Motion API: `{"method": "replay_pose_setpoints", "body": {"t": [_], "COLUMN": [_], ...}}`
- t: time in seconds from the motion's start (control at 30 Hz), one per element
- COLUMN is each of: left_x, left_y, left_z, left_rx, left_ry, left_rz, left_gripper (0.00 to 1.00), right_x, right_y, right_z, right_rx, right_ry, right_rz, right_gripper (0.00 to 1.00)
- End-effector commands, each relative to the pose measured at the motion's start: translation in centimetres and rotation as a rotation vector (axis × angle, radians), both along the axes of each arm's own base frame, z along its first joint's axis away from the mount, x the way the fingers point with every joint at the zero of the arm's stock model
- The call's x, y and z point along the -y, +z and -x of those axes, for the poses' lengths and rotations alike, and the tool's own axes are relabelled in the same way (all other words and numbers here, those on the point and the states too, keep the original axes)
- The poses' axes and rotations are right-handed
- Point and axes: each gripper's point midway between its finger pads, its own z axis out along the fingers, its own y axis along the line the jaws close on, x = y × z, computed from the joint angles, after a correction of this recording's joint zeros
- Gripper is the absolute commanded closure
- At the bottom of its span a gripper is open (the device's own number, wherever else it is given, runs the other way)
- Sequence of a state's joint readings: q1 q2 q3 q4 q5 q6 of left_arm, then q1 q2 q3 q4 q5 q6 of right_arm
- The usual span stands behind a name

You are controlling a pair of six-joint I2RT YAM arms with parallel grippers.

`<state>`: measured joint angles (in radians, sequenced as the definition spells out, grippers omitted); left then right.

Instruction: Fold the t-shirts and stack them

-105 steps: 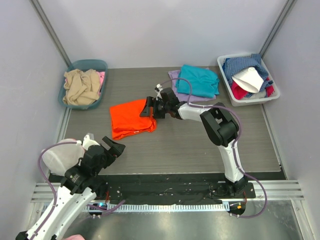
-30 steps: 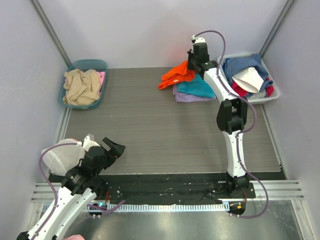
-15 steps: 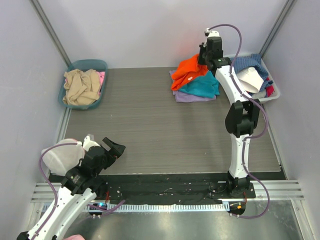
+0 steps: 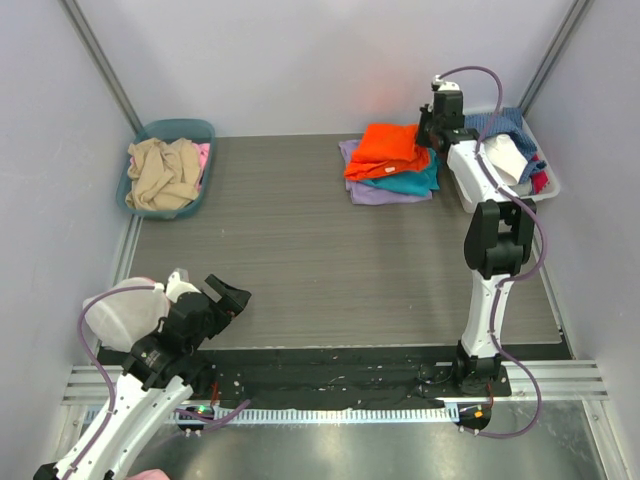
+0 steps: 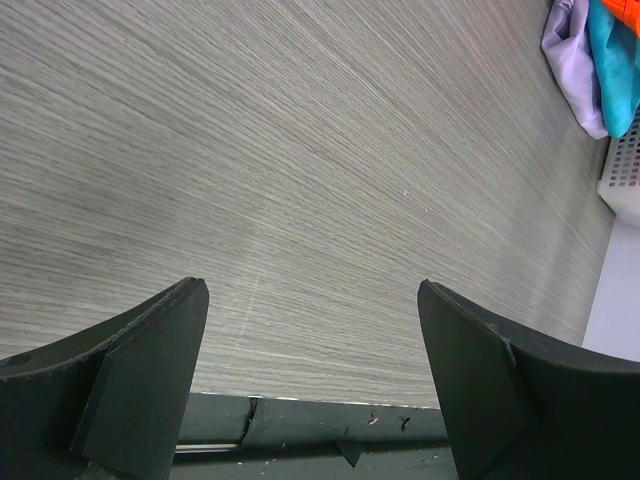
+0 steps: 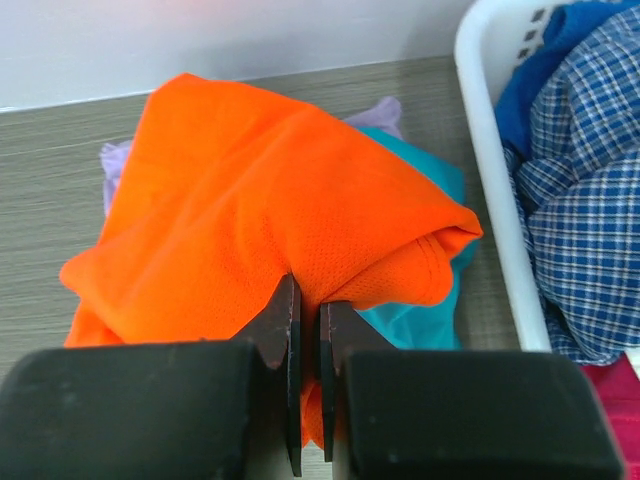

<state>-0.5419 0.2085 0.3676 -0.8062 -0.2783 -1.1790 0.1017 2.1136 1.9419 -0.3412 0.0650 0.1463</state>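
Note:
The bright orange t-shirt (image 4: 388,147) lies folded on top of the teal t-shirt (image 4: 410,181) and the lavender t-shirt (image 4: 375,194) at the back right of the table. My right gripper (image 4: 432,132) is shut on the orange shirt's near edge (image 6: 300,230), with cloth pinched between the jaws (image 6: 309,300). Teal cloth (image 6: 400,320) and a bit of lavender (image 6: 115,160) peek out below. My left gripper (image 4: 228,295) is open and empty near the front left, over bare table (image 5: 300,200). The stack's edge shows at top right of the left wrist view (image 5: 600,60).
A white basket (image 4: 455,178) of mixed clothes, with blue plaid cloth (image 6: 585,200), stands right beside the stack. A teal bin (image 4: 180,128) with beige and pink cloth sits at the back left. The table's black front edge (image 5: 300,440) is under my left gripper.
My right gripper has carried the orange shirt from the table's middle up to the back right and laid it on the teal and lavender stack. The left arm has not moved.

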Motion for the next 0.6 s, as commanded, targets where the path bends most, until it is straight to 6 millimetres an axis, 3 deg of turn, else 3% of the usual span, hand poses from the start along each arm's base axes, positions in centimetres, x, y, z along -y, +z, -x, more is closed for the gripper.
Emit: {"method": "replay_pose_setpoints", "body": {"t": [0.0,0.03,0.07,0.17,0.27,0.57], "left_x": [0.1,0.1,0.1,0.1,0.1,0.3], "left_y": [0.4,0.3,0.4,0.3,0.3,0.3], "left_z": [-0.2,-0.1,-0.1,-0.1,-0.1,-0.3], "left_rx": [0.008,0.006,0.008,0.004,0.002,0.007], "left_ry": [0.008,0.007,0.006,0.004,0.005,-0.002], "left_rz": [0.012,0.011,0.012,0.009,0.009,0.011], "left_gripper": [0.09,0.09,0.09,0.09,0.09,0.09], "right_x": [1.0,1.3,1.6,2.6,3.0,4.3], "right_y": [4.6,4.1,3.9,3.7,4.4,7.4], "right_z": [-0.1,-0.1,0.1,0.5,1.0,2.6], "right_rx": [0.114,0.101,0.092,0.085,0.094,0.133], "right_ry": [-0.024,-0.035,-0.041,-0.087,-0.108,-0.170], "right_rz": [-0.019,-0.023,-0.025,-0.018,-0.010,0.014], "right_gripper": [0.89,0.78,0.54,0.28,0.21,0.17]}}
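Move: The right hand, still pinching the orange t-shirt by its right side, has the teal and purple stack about 14 cm below, roughly 2 cm ahead and 5 cm to its left. The bunched middle of the orange shirt is some 12 cm below, 7 cm left and 3 cm ahead. The white basket's middle lies about 24 cm to the right, nearly level. From the left hand the stack is some 44 cm ahead and 37 cm right. The right hand's fingers let go of the orange t-shirt, springing wide open above the stack while the hand carries on about 3 cm to the right, towards the white basket, and eases back a little. It sinks some 2 cm during the release, then climbs back to its starting height, with a slight clockwise turn. ##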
